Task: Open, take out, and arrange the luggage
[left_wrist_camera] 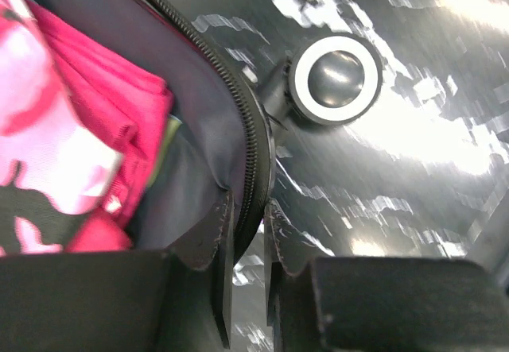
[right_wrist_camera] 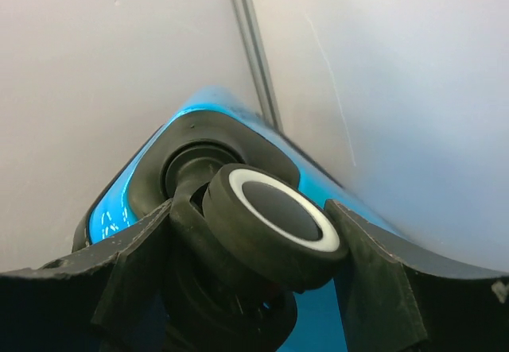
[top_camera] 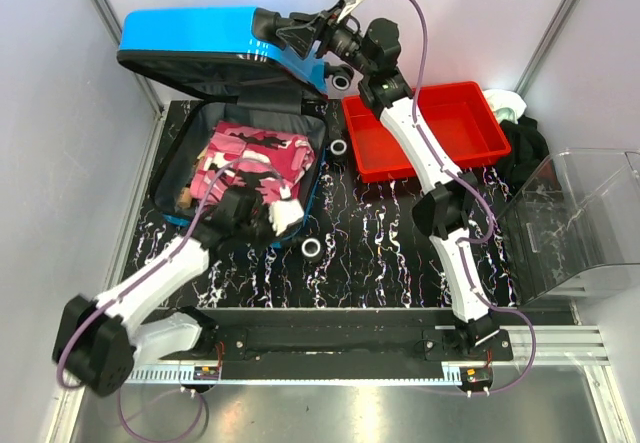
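Observation:
The blue luggage (top_camera: 190, 38) lies open at the back left, its lid tilted up toward the wall. The lower half holds pink patterned clothes (top_camera: 255, 158). My left gripper (top_camera: 285, 215) is at that half's near right corner. In the left wrist view it (left_wrist_camera: 248, 209) is shut on the zippered rim (left_wrist_camera: 258, 149), one finger inside the grey lining and one outside. My right gripper (top_camera: 292, 31) reaches to the lid's right end. In the right wrist view it (right_wrist_camera: 248, 213) is shut on a black wheel (right_wrist_camera: 274, 221) of the lid, with a finger on each side.
A red tray (top_camera: 470, 113) sits right of the luggage, with a black cloth (top_camera: 525, 148) beyond it. A clear plastic bin (top_camera: 585, 223) stands at the far right. Lower-half wheels (top_camera: 313, 249) rest on the black marbled tabletop (top_camera: 380, 253); one wheel (left_wrist_camera: 334, 78) shows near my left fingers.

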Action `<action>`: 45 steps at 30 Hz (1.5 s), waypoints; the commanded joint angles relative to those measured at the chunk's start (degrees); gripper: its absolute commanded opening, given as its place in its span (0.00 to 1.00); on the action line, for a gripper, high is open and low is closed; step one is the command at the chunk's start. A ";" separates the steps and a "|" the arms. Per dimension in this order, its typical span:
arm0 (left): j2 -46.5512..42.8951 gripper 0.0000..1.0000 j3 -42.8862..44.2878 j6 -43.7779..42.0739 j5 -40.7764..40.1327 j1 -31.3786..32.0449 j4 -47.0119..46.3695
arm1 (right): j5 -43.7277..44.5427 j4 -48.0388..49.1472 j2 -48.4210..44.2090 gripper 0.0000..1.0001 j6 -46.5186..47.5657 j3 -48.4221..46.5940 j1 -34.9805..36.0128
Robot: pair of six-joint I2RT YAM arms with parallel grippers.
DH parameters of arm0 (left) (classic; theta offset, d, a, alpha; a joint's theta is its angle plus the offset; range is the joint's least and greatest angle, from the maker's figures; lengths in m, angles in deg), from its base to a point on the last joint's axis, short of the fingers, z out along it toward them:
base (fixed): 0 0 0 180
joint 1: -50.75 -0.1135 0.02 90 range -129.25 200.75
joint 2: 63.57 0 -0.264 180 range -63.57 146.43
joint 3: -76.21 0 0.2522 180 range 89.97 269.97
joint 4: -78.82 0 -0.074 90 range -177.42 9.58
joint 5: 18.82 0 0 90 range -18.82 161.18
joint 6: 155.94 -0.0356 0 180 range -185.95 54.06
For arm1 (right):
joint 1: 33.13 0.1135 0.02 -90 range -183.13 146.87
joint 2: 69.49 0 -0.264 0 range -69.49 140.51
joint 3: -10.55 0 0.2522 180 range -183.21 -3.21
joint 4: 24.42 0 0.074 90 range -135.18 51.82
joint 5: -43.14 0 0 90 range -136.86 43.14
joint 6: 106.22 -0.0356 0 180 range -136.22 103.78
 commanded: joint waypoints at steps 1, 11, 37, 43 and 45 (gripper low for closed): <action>7.96 0.00 6.20 7.73 -6.37 -2.18 -8.16 | 7.92 6.85 4.51 0.00 -2.98 -0.13 -2.06; 16.86 0.07 14.47 9.41 0.80 -2.27 -5.71 | 20.20 13.02 8.91 0.00 -6.85 -0.58 -3.47; 7.71 0.00 7.52 5.98 1.63 0.72 3.09 | 39.66 17.94 8.75 0.55 -1.59 3.71 -3.82; 8.50 0.00 8.23 6.77 2.15 0.72 1.07 | 36.23 17.34 -5.20 1.00 2.02 18.48 -4.34; 8.94 0.00 7.97 6.94 1.80 0.80 0.45 | 34.74 17.77 -8.56 1.00 2.03 23.93 -4.87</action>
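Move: The right hand, raised high, already grips the free-corner wheel of the nearly upright lid; the lid's middle is about 15 cm to its left, 1 cm ahead and 18 cm lower. From this hand the pink clothes lie some 11 cm back, 10 cm left and 40 cm down, the red box 5 cm back, 28 cm right and 44 cm down. The left hand already pinches the case's near-right rim; the near wheel sits level ahead, 9 cm to its right and 3 cm lower. Swing the right gripper forward and to the right, about 15 cm each way, sinking some 9 cm and turning clockwise about 40 degrees, to carry the lid over backwards by its wheel; at the end open the fingers wide and let the wheel go. Keep the left pinch on the rim, going about 5 cm forward and a little right, then back again, tipping slightly down. ##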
